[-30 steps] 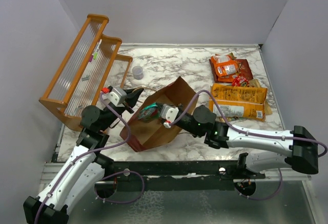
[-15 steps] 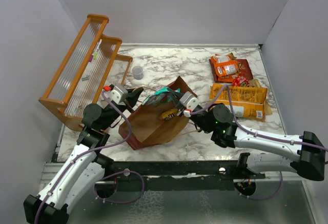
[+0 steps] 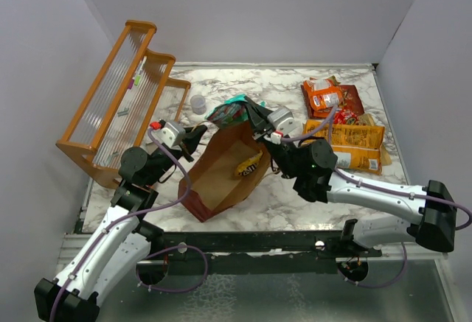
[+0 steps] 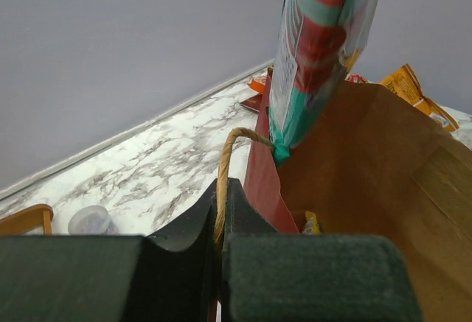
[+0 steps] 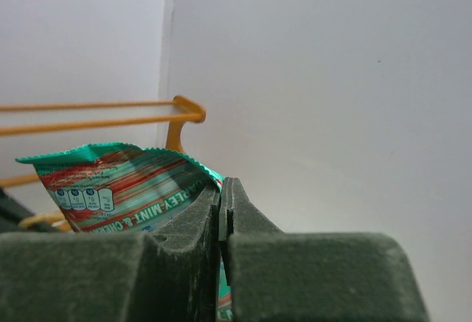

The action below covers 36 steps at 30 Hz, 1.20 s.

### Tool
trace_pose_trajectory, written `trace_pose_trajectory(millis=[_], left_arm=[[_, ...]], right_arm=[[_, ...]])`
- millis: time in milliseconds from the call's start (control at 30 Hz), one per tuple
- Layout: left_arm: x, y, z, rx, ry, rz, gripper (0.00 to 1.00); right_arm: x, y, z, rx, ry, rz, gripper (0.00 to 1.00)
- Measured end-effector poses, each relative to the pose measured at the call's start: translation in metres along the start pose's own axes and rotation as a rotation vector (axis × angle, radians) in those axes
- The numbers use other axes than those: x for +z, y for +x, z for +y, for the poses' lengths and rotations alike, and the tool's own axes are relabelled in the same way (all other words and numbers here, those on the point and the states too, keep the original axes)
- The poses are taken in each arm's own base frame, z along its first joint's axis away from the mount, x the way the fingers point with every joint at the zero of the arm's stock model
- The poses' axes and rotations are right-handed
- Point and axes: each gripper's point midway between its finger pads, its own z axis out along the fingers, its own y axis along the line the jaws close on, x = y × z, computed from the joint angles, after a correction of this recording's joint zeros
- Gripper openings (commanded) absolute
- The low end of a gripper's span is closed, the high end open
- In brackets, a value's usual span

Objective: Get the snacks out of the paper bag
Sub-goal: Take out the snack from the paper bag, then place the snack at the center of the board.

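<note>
The paper bag point(image 3: 214, 182) lies tilted on the marble table, mouth up and brown inside showing. My left gripper point(image 3: 198, 132) is shut on its twine handle point(image 4: 228, 156) at the bag's left rim. My right gripper point(image 3: 254, 119) is shut on a teal packet point(image 3: 228, 110), holding it in the air just above the bag's far rim; the packet point(image 4: 317, 42) hangs over the bag's mouth point(image 4: 369, 175). A yellow packet point(image 3: 247, 165) lies inside the bag. More snacks lie at the far right: an orange packet point(image 3: 324, 97), a dark red bag point(image 3: 354, 101) and a large orange-yellow chip bag point(image 3: 350, 145).
An orange wooden rack point(image 3: 125, 93) stands along the left wall, also behind the teal packet point(image 5: 110, 186) in the right wrist view. A small clear cup point(image 3: 198, 103) sits near the rack. Walls close the table at the back and both sides.
My right gripper has risen out of the bag, carrying the teal packet up and toward the far side. Lifting the teal packet away has bared the yellow packet. The left gripper keeps its hold.
</note>
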Motion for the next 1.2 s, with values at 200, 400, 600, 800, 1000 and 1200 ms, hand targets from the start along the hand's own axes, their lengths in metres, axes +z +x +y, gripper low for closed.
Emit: trace_pose_trajectory(millis=[200, 400, 600, 800, 1000, 1200], left_arm=[[0.0, 0.0, 0.0, -0.002, 0.001, 0.001, 0.0], [0.002, 0.004, -0.001, -0.014, 0.006, 0.013, 0.0], [0.006, -0.005, 0.005, -0.021, -0.025, -0.003, 0.0], [0.027, -0.046, 0.028, -0.015, -0.111, -0.04, 0.0], [0.043, -0.068, 0.049, -0.007, -0.191, -0.057, 0.0], [0.05, -0.063, 0.066, 0.046, -0.256, -0.028, 0.0]], right_arm=[[0.018, -0.019, -0.011, 0.024, 0.073, -0.043, 0.01], [0.046, -0.028, -0.017, 0.054, 0.163, -0.045, 0.01], [0.078, -0.01, -0.029, 0.044, 0.232, -0.012, 0.01], [0.098, 0.019, -0.064, 0.008, 0.296, 0.057, 0.01], [0.1, 0.029, -0.066, -0.026, 0.283, 0.094, 0.01], [0.092, 0.046, -0.078, -0.004, 0.285, 0.183, 0.01]])
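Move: The right hand already holds the green pouch high up. The orange snack pile, its likely goal, lies about 35 cm ahead of that hand, 28 cm to its right and 38 cm below. The yellow oat packs are some 20 cm ahead and 33 cm right. The paper bag's middle is roughly 8 cm left, 2 cm back and 30 cm below. From the left hand, already holding the handle, the bag's middle is about 6 cm right, level fore and aft, 20 cm below. Keeping its pinch on the green pouch, the right hand first rises about 5 cm, then sweeps forward away from the paper bag, some 12 cm in all, sinking slightly at the end and turning about 15 degrees clockwise. The left hand, fingers still shut on the handle, stays nearly put at first, then pulls it up and forward, roughly 7 cm each way, turning counter-clockwise. ##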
